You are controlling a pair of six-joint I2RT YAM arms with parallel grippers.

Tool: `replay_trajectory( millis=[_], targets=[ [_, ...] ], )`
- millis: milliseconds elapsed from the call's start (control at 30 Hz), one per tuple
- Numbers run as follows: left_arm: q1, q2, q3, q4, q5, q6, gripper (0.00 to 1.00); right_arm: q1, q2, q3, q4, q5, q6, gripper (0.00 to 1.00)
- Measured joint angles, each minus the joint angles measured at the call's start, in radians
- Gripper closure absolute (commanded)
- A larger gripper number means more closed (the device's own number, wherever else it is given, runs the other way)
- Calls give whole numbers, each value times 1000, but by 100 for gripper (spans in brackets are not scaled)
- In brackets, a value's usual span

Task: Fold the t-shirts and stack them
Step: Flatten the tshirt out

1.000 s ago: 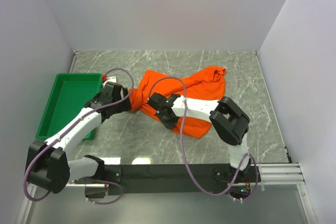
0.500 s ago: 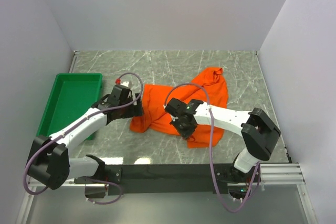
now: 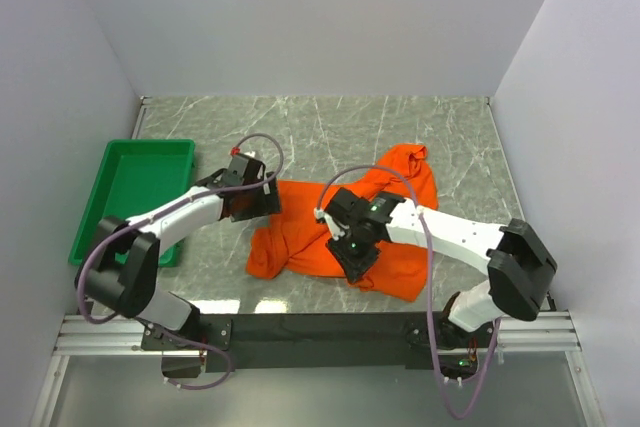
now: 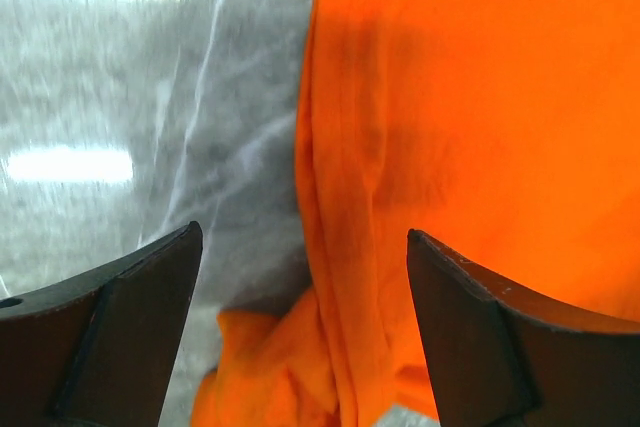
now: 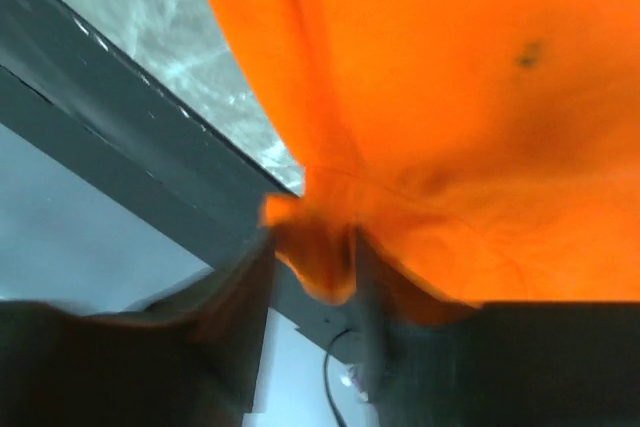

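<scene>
The t-shirt (image 3: pixel 297 235) is a crumpled bright orange heap in the middle of the marble table, one end reaching toward the far right. My left gripper (image 3: pixel 266 203) stands open at the shirt's far-left edge. In the left wrist view its fingers straddle a long fold of the t-shirt (image 4: pixel 470 127) without touching it, the left gripper (image 4: pixel 300 237) hovering above. My right gripper (image 3: pixel 355 257) is low over the shirt's near edge. In the blurred right wrist view the right gripper (image 5: pixel 310 247) has its jaws partly apart, with a small bunch of the t-shirt (image 5: pixel 450 97) between them.
A green tray (image 3: pixel 140 187) lies at the left side of the table. The black front rail (image 3: pixel 320 327) runs just near of the shirt and shows in the right wrist view as a black front rail (image 5: pixel 120 127). White walls close in three sides.
The shirt has been dragged toward the near edge and spread out a little more. The right gripper moved nearer and its jaws came apart. The left gripper shifted right, staying open.
</scene>
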Motion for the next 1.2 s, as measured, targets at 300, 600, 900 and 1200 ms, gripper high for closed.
replay_trajectory(
  millis=[300, 600, 900, 1200],
  targets=[
    [0, 205, 219, -5, -54, 80, 30, -240, -111, 1, 93, 27, 58, 40],
    [0, 417, 415, -34, -109, 218, 34, -362, -249, -86, 190, 39, 114, 41],
    [0, 510, 517, -71, -117, 347, 40, -404, -264, -105, 225, 39, 130, 41],
    [0, 575, 583, -105, -114, 410, 51, -405, -272, -111, 245, 42, 136, 41]
  ],
)
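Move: Some 13 cm ahead of the left hand, 2 cm to its right and 5 cm below lies the shirt's far left corner; the bunched sleeve is about 5 cm back and level sideways, the green bin's middle 8 cm ahead and 31 cm left. The right hand has the shirt's near edge between its fingertips, with the shirt's middle about 14 cm ahead and 6 cm below, and the far left corner 28 cm ahead, 17 cm left. Reaching forward about 12 cm and then sinking, the left hand comes down to the shirt's far left corner, fingers closing to roughly half open around it while the hand tilts its left side up and turns clockwise. The right hand opens wider, lets go of the near edge and draws off forward over the shirt, up and to the right, turning some 30 degrees clockwise. ##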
